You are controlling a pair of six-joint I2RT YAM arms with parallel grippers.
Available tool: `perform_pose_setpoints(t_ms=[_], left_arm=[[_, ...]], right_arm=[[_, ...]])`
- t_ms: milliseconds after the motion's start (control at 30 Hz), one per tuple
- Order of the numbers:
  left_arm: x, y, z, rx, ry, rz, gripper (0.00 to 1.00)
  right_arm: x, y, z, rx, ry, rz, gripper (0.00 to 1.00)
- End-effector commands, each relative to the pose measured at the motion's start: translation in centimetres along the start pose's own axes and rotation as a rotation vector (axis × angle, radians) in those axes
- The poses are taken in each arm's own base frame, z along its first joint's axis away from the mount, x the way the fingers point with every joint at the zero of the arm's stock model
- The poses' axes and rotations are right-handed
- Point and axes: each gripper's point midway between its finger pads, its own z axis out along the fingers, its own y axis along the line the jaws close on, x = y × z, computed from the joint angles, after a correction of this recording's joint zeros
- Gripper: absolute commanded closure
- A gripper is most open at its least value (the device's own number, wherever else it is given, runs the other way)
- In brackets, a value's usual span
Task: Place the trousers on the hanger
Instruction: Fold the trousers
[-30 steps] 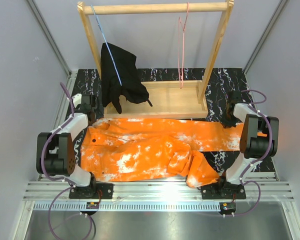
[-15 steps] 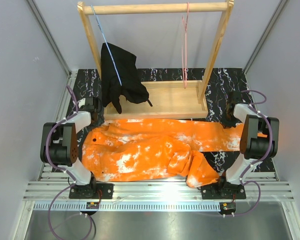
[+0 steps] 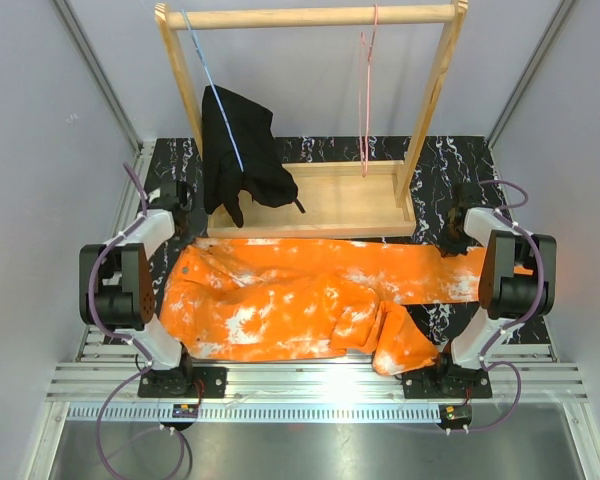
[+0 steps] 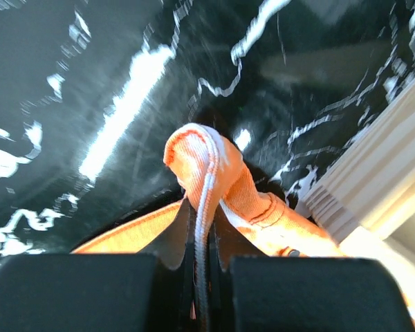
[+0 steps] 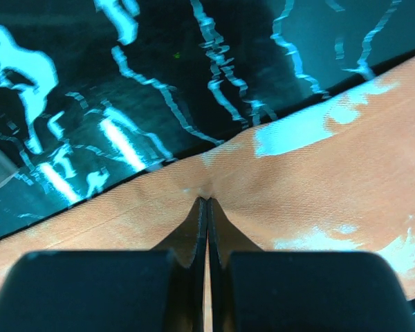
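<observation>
The orange trousers (image 3: 310, 295) with white blotches lie spread across the mat, waist to the left and legs running right. My left gripper (image 3: 185, 232) is at the waist's back-left corner. In the left wrist view it (image 4: 200, 207) is shut on a raised fold of the trousers (image 4: 211, 166) with a white seam edge. My right gripper (image 3: 460, 243) is at the far leg end. In the right wrist view it (image 5: 207, 202) is shut on a pinch of the trousers (image 5: 318, 180). The pink hanger (image 3: 364, 100) hangs bare from the rail at the back right.
A wooden rack (image 3: 310, 17) stands at the back on a wooden base (image 3: 330, 200), its edge close to my left gripper (image 4: 387, 166). A black garment (image 3: 238, 150) hangs from a light-blue hanger (image 3: 212, 75) on the left. A black marbled mat (image 3: 430, 160) covers the table.
My left gripper has gone from open to shut on the waist corner, and the left arm shifted a little. The waist edge has bunched up. The right arm kept still.
</observation>
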Motion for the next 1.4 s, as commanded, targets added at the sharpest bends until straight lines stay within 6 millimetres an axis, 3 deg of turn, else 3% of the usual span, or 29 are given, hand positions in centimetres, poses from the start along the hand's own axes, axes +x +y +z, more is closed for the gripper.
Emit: perform_pose_setpoints(t_ms=[0, 233, 433, 567, 767, 900, 933, 1000, 1033, 1067, 1100, 1133, 1167, 1200, 1233, 1267, 1367], left_arm=[[-6.2, 1.2, -2.8, -0.008, -0.123, -0.035, 1.00], [-10.1, 3.8, -4.0, -0.024, -0.182, -0.088, 1.00], [-13.1, 6.3, -4.2, -0.042, -0.225, -0.118, 1.00], [-14.8, 7.4, -4.2, -0.032, -0.242, -0.162, 1.00], [-16.0, 8.3, -2.6, 0.015, -0.227, -0.234, 1.00], [-16.1, 7.6, -2.2, 0.062, -0.238, -0.252, 1.00], [-16.2, 7.6, -2.3, 0.067, -0.242, -0.251, 1.00], [-16.3, 7.6, -2.6, 0.070, -0.255, -0.251, 1.00], [-16.5, 7.6, -2.8, 0.074, -0.265, -0.253, 1.00], [-16.4, 7.6, -2.8, 0.077, -0.265, -0.253, 0.93], [-16.6, 7.5, -3.1, 0.083, -0.276, -0.254, 0.83], [-16.7, 7.5, -3.3, 0.088, -0.283, -0.256, 0.66], [-16.5, 7.7, -3.4, 0.077, -0.287, -0.258, 0.43], [-16.6, 7.9, -4.0, 0.072, -0.300, -0.267, 0.16], [-16.6, 8.0, -4.3, 0.068, -0.309, -0.274, 0.06], [-16.2, 8.3, -4.5, 0.052, -0.312, -0.276, 0.01], [-15.9, 9.1, -7.0, 0.019, -0.373, -0.289, 0.01]], right_arm=[[-0.3, 1.1, -0.3, -0.010, -0.009, -0.023, 0.99], [1.4, 5.7, 0.4, -0.029, 0.019, -0.149, 0.99], [1.7, 8.2, 0.5, -0.072, 0.028, -0.176, 0.99], [1.0, 10.8, -0.1, -0.133, 0.019, -0.185, 0.99], [-0.3, 14.2, -1.0, -0.191, 0.004, -0.215, 0.99], [-1.2, 13.3, -2.7, -0.154, -0.038, -0.220, 1.00], [-2.1, 12.8, -4.2, -0.143, -0.083, -0.213, 0.99], [-1.8, 11.3, -5.6, -0.110, -0.096, -0.217, 0.98], [-2.5, 10.6, -7.6, -0.109, -0.146, -0.211, 0.97], [-1.6, 9.7, -8.0, -0.098, -0.134, -0.216, 0.94], [-1.9, 9.4, -10.0, -0.119, -0.173, -0.206, 0.92], [-0.9, 8.9, -10.2, -0.128, -0.158, -0.207, 0.89], [-0.3, 8.7, -10.9, -0.141, -0.155, -0.206, 0.77], [-0.2, 8.5, -12.3, -0.170, -0.179, -0.201, 0.72], [1.1, 8.4, -12.5, -0.192, -0.154, -0.213, 0.66], [1.9, 8.5, -13.0, -0.208, -0.145, -0.224, 0.62], [4.1, 8.6, -14.4, -0.266, -0.117, -0.221, 0.55]])
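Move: My left hand still pinches the trousers' waistband corner, 2 or 3 cm above the marble; the bare marble by the left rail is some 12 cm left and 3 cm ahead. The base's left front corner is about 6 cm right and 1 cm ahead. My right fingertips, shut, are on the far leg: the base's right front corner is roughly 10 cm left and 3 cm ahead, the leg's end about 21 cm right and 3 cm back. With both hands together I drag the trousers left. My left hand carries the pinched corner about 13 cm left towards the rail, rising some 7 cm, then opens wide and lets go. My right hand, closed tips pressed on the far leg, slides it about 12 cm left and 5 cm forward to the base's corner, then lifts off about 13 cm, drawing back as the fingers part halfway. ##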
